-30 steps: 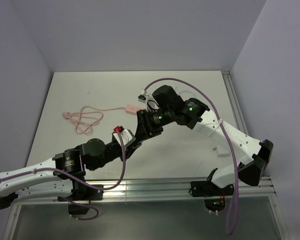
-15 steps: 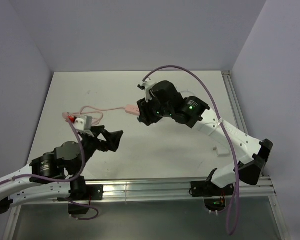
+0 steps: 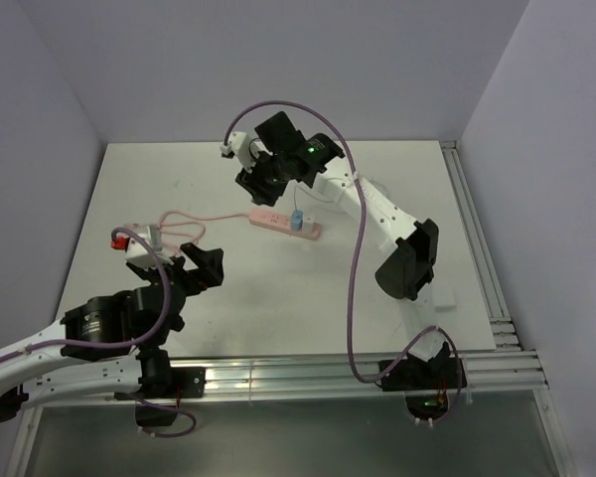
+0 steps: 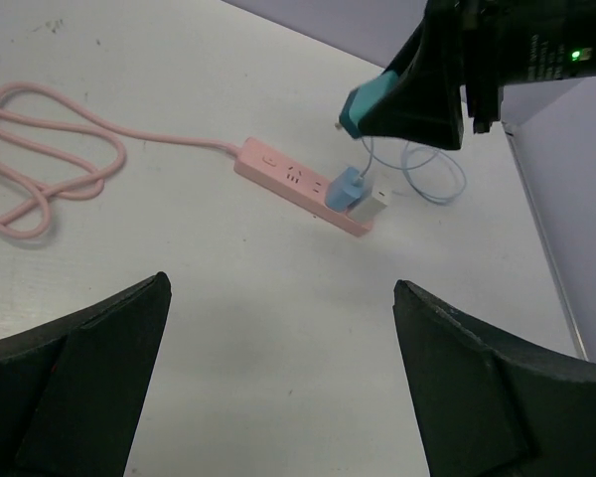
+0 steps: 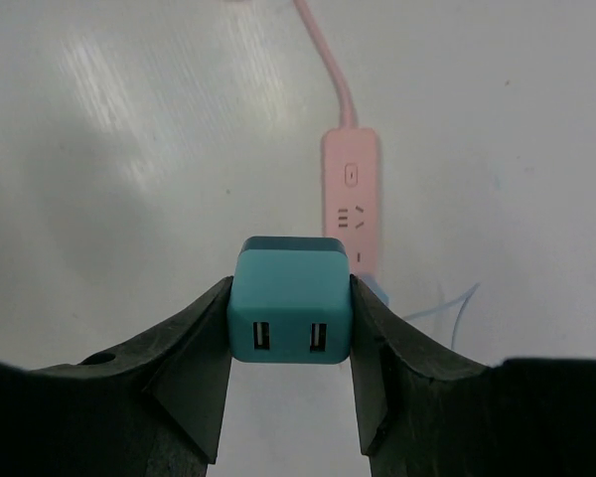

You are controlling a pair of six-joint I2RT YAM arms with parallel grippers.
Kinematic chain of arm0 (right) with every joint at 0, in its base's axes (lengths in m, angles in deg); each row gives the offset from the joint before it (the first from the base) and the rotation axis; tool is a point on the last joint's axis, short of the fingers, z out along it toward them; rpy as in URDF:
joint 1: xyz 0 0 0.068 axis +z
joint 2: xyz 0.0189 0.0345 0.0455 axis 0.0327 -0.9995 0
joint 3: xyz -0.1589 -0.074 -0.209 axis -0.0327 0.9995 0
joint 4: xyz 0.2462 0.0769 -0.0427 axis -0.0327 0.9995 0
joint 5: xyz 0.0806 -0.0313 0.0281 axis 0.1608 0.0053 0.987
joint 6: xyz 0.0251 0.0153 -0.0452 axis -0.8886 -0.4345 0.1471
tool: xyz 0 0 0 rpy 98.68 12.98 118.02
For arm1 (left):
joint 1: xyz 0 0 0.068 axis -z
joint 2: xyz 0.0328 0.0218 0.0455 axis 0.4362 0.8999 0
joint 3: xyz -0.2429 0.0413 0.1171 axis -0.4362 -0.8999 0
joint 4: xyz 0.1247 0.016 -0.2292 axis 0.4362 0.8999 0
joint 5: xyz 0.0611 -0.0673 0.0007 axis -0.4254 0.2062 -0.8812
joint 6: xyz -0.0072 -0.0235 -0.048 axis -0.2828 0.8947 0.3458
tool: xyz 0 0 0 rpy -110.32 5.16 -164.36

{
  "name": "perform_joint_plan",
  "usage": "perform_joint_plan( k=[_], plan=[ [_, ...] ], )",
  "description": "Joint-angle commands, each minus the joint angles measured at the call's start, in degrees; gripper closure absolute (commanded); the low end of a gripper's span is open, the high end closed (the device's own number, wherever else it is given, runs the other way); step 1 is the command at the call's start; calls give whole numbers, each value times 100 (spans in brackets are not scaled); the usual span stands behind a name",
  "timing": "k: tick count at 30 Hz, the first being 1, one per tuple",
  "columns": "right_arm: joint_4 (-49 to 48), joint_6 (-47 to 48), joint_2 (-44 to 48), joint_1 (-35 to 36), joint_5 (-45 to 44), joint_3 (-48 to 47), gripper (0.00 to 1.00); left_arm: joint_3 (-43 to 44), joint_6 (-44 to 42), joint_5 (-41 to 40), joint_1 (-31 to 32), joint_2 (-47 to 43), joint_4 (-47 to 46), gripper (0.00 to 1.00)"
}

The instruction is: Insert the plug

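The plug [image 4: 347, 189], light blue with a white part, stands on the right end of the pink power strip [image 4: 283, 179]; its thin pale cable [image 4: 432, 179] loops behind. From above, the plug [image 3: 296, 220] sits on the power strip [image 3: 276, 220] at mid-table. My right gripper [image 5: 290, 298] hovers over the strip, shut on a teal two-port USB charger block [image 5: 289, 303], which also shows in the left wrist view as the teal block [image 4: 366, 101]. My left gripper [image 4: 281, 283] stands wide open with nothing between its fingers, high at the left [image 3: 204, 264].
The strip's pink cord [image 3: 174, 225] lies in loops on the left side of the table. A metal rail [image 3: 472, 238] runs along the table's right edge. A small white piece [image 3: 443, 298] lies near the right arm's base.
My left gripper opened and drew back to the left. My right arm swung away to the far side and now hangs over the power strip with the teal block.
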Motion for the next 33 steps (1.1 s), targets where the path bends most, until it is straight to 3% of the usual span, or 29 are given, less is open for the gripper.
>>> perform_joint_plan(
  k=[1,4,8,11,22,33],
  plan=[
    [924,902,-324,-189,456,-502,100,57,-89,-254,-100,389,-384,1],
    [1109,1069,-659,-242,243,-479,100,-48,-644,316,-582,645,-991,0],
    [1250,1227,-1080,-383,288,-689,100,-400,-1066,1203,-1670,611,-1738,0],
    [1188,1333,-1274,-391,120,-716,100,-646,-1058,1398,-2085,444,-2021,1],
    [1144,1438,-1854,-427,-389,-1032,100,-1455,-539,1663,-2183,-39,-2593,1],
    [1127,1412,-2188,-620,-196,-1243,100,-1745,-636,1697,-2183,-269,-2848,3]
  ],
)
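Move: The teal plug is already in my right hand. It is bound for the free socket of the pink strip next to the blue plug, about 4 cm ahead of that hand, 4 cm to its right and some 22 cm below. The blue plug in the strip is 3 cm farther right and 1 cm nearer me than that socket, and the white adapter is 5 cm right and 2 cm nearer. From my empty left hand the socket is roughly 23 cm ahead, 17 cm right and 25 cm below. I bring the teal plug down some 17 cm with my right hand onto the approach to the socket beside the blue plug, drifting about 5 cm forward and 5 cm right. I keep my grip and tilt that wrist around 20 degrees so the fingers point more steeply down. My open left hand eases forward, then sinks slightly, touching nothing. ##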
